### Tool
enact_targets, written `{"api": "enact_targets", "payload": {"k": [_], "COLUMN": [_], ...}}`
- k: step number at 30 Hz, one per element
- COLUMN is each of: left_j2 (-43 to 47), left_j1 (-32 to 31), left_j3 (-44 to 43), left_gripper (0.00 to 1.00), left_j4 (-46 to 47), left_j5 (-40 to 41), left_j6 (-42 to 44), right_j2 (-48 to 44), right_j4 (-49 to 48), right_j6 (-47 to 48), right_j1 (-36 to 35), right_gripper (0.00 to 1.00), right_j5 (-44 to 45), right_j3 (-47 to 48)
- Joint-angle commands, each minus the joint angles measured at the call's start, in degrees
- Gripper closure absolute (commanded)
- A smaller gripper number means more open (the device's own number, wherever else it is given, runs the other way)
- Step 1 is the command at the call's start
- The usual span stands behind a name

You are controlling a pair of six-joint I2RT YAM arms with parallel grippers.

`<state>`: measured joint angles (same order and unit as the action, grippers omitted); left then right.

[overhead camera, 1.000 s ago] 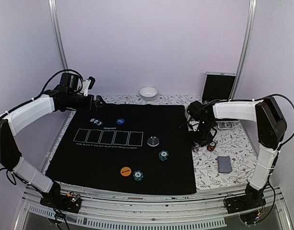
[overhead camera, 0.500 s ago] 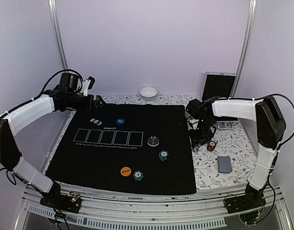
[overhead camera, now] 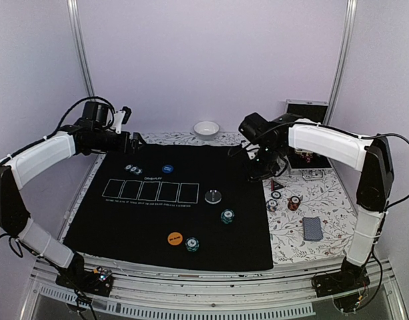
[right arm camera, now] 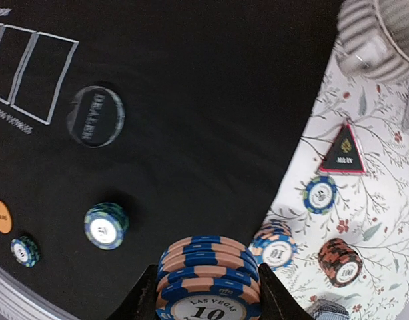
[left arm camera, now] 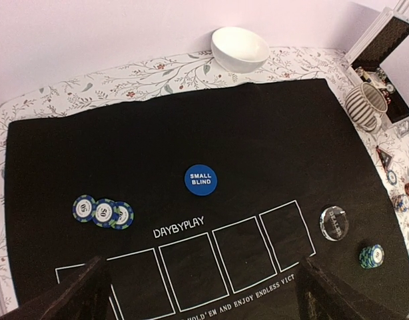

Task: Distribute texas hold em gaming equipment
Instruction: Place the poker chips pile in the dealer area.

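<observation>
My right gripper (right arm camera: 208, 297) is shut on a stack of blue-and-peach poker chips (right arm camera: 208, 267) marked 10, held above the right edge of the black mat (overhead camera: 158, 223). From above, this gripper (overhead camera: 261, 168) hangs near the mat's back right corner. On the floral cloth below lie a similar chip stack (right arm camera: 274, 245), a red-and-black stack (right arm camera: 340, 262), a blue-green chip (right arm camera: 320, 194) and the red triangular marker (right arm camera: 344, 151). My left gripper (left arm camera: 201, 308) stands open over the mat's back left, with nothing between its fingers. Three chips (left arm camera: 102, 213) and the blue disc (left arm camera: 200, 180) lie below it.
On the mat sit a clear dealer button (overhead camera: 213, 197), two green chip stacks (overhead camera: 227, 216) (overhead camera: 192, 244) and an orange disc (overhead camera: 174, 238). Playing cards (overhead camera: 312, 229) lie at the front right. A white bowl (overhead camera: 206, 129), a ribbed mug (left arm camera: 364, 107) and a black case (overhead camera: 303, 120) stand at the back.
My right gripper closed on the chip stack by the cloth's chips, then lifted it up and back-left over the mat's edge. The left arm has not moved.
</observation>
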<state>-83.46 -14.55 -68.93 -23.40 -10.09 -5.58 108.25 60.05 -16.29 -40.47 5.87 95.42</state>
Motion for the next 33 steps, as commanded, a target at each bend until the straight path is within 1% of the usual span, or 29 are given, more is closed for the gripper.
{"api": "enact_targets", "payload": {"k": [1, 8, 15, 19, 28, 30, 31, 33], "left_j2": [1.32, 1.04, 0.82, 0.69, 0.73, 0.82, 0.85, 0.92], "left_j1": [0.63, 0.73, 0.70, 0.67, 0.68, 0.72, 0.81, 0.83], "left_j3": [0.71, 0.81, 0.86, 0.85, 0.81, 0.81, 0.81, 0.81], "left_gripper": [0.02, 0.02, 0.02, 0.02, 0.02, 0.02, 0.02, 0.02], "left_j4": [0.37, 0.37, 0.37, 0.37, 0.28, 0.28, 0.27, 0.28], "left_j5": [-0.88, -0.73, -0.86, -0.99, -0.96, -0.88, -0.82, -0.82], "left_j6": [0.57, 0.58, 0.66, 0.59, 0.66, 0.71, 0.73, 0.75], "right_j2": [4.28, 11.72, 17.94, 19.66, 24.55, 25.14, 25.17, 24.96], "right_j4": [-1.73, -5.08, -6.05, -6.39, -3.50, -2.85, -2.72, -2.74], "right_j6": [2.46, 4.92, 6.04, 6.34, 6.76, 6.80, 6.72, 6.63], "right_j1": [-1.88, -2.24, -2.51, -2.49, -2.47, -2.49, -2.43, -2.43], "right_gripper": [0.97, 0.97, 0.97, 0.97, 0.96, 0.93, 0.89, 0.70], "right_j5": [-3.37, -6.57, -6.25, -6.53, -1.89, -1.26, -1.22, -1.10], "right_j3": [2.41, 4.50, 4.51, 5.62, 11.32, 11.87, 11.83, 11.58]}}
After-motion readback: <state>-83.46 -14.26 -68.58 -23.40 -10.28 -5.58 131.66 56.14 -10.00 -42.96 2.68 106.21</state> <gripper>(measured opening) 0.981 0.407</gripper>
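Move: The right hand already holds the poker chips pile. The dealer button marking the dealer area lies roughly 15 cm to its left, 1 cm ahead and 13 cm below. On the table, the teal stack is some 9 cm left and 6 cm back, and the orange-blue stack about 7 cm right and 2 cm back. From the idle left hand, the dealer button is around 30 cm right, 7 cm back and 22 cm below. The right hand, keeping its pinch, carries the pile about 5 cm left, then some 12 cm down beside the dealer button. ##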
